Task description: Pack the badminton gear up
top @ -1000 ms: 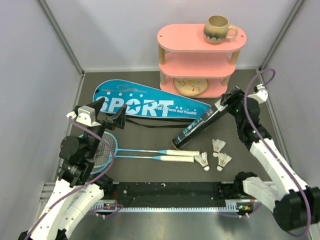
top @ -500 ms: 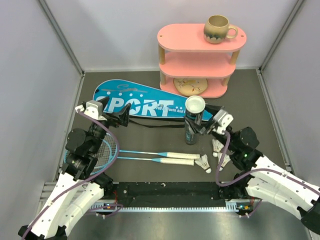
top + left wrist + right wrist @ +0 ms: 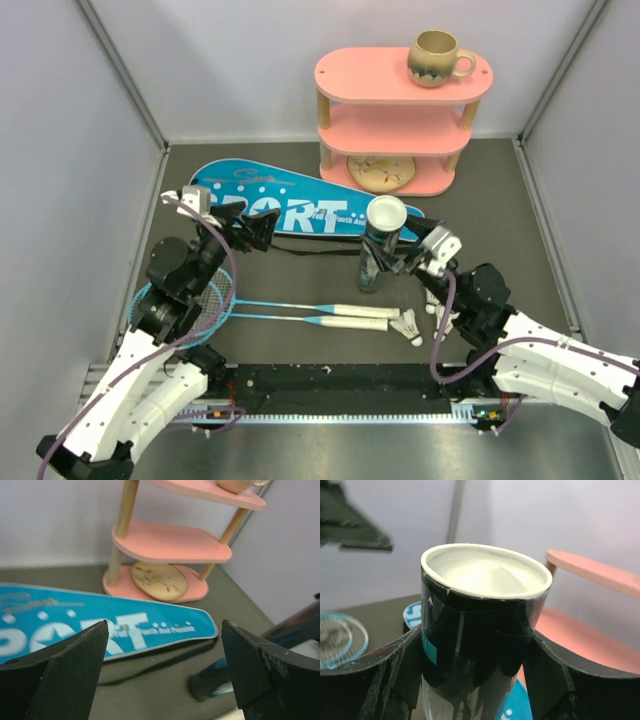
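Observation:
The long black tube point(image 3: 378, 250) stands nearly upright at mid-table, white cap on top, with my right gripper point(image 3: 402, 256) shut on its upper part; in the right wrist view the fingers press both sides of the tube point(image 3: 480, 625). My left gripper point(image 3: 246, 229) hangs open and empty over the blue "SPORT" cover point(image 3: 300, 211), which fills the left of its wrist view point(image 3: 75, 625). Two light-blue rackets point(image 3: 300, 312) lie side by side in front. One shuttlecock point(image 3: 405, 324) lies by their handles; two more point(image 3: 432, 296) are partly hidden behind the right arm.
A pink three-tier shelf point(image 3: 400, 110) stands at the back right with a beige mug point(image 3: 438, 57) on top and a round plate point(image 3: 380, 171) on its lowest tier. Grey walls close in the dark mat on the left, back and right.
The right arm has swung the tube from a slant to nearly upright and carried it left and nearer. The left gripper has moved down over the cover's lettering, still open.

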You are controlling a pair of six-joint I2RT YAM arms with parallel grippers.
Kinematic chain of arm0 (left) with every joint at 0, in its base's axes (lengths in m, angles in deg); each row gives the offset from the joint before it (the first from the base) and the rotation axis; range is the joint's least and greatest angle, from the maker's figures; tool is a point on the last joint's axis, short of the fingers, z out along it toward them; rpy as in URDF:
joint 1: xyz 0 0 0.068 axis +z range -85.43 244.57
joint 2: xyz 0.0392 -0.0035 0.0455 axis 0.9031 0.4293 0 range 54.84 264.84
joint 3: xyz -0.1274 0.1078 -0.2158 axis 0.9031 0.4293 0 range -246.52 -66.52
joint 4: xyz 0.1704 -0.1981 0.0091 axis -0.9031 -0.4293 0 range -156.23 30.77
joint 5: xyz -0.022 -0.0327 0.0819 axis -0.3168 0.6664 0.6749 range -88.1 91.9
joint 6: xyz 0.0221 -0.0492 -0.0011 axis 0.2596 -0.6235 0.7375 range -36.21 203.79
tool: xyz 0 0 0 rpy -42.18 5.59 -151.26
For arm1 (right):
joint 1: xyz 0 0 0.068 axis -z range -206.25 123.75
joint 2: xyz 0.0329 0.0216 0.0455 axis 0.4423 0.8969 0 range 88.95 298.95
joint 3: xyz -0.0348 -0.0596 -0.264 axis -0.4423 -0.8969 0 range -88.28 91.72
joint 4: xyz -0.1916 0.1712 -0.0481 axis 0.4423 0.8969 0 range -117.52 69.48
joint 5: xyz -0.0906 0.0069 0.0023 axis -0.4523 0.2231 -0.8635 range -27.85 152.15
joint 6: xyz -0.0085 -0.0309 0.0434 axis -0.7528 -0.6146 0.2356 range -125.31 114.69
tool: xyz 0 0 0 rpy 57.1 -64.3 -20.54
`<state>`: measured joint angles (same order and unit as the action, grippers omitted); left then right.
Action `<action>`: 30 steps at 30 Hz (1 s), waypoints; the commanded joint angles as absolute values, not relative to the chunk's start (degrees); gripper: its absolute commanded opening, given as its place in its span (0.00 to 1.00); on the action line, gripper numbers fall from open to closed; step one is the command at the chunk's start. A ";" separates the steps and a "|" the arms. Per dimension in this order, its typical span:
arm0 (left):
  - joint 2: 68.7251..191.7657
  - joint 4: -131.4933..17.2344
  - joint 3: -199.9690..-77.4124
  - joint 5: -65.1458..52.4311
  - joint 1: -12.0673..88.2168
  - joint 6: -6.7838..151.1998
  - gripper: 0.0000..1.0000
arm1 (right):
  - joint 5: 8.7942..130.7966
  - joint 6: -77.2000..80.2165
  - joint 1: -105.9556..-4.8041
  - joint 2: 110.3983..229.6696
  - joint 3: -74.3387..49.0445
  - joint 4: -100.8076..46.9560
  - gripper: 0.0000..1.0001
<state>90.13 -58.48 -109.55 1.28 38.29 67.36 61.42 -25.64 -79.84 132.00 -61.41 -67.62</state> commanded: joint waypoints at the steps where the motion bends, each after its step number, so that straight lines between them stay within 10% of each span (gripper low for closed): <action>1: 91.66 -64.16 -110.74 -3.35 38.47 47.77 0.98 | 36.72 -2.01 -79.87 133.07 -56.48 -73.68 0.18; 11: 94.55 -33.84 -92.01 -20.76 38.29 -4.05 0.98 | 16.81 33.98 -72.05 135.53 -60.84 -77.32 0.13; 30: 96.49 -31.57 -89.90 -1.63 28.72 -12.46 0.98 | 12.57 61.72 -70.11 149.86 -62.61 -95.72 0.13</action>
<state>95.57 -31.57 -89.33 -9.76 29.53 -11.32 10.78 51.10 -70.59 148.70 -64.66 -86.24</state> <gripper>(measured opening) 0.980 0.676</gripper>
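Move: Hanging almost upright from the right fingers, which grip it near its white cap, the tube has its middle about 22 cm to the right of the open left hand, 2 cm back and 13 cm below. From the right hand, the tube's middle is some 13 cm straight below. On the table about 34 cm below the right hand lie the racket handles, roughly 5 cm left and 4 cm back, the shuttlecocks, 12 cm right and 2 cm back, and the blue bag, 17 cm left and 23 cm ahead. Swinging the held tube from upright to nearly level, the right hand goes about 15 cm forward and right, sinks a little and rolls some 90 degrees, left side rising, so the bottom end turns towards the left hand. Meanwhile the left hand, fingers wide open, moves right towards the tube and back, dips, partly rises again, and rolls about 80 degrees, left side dropping. ##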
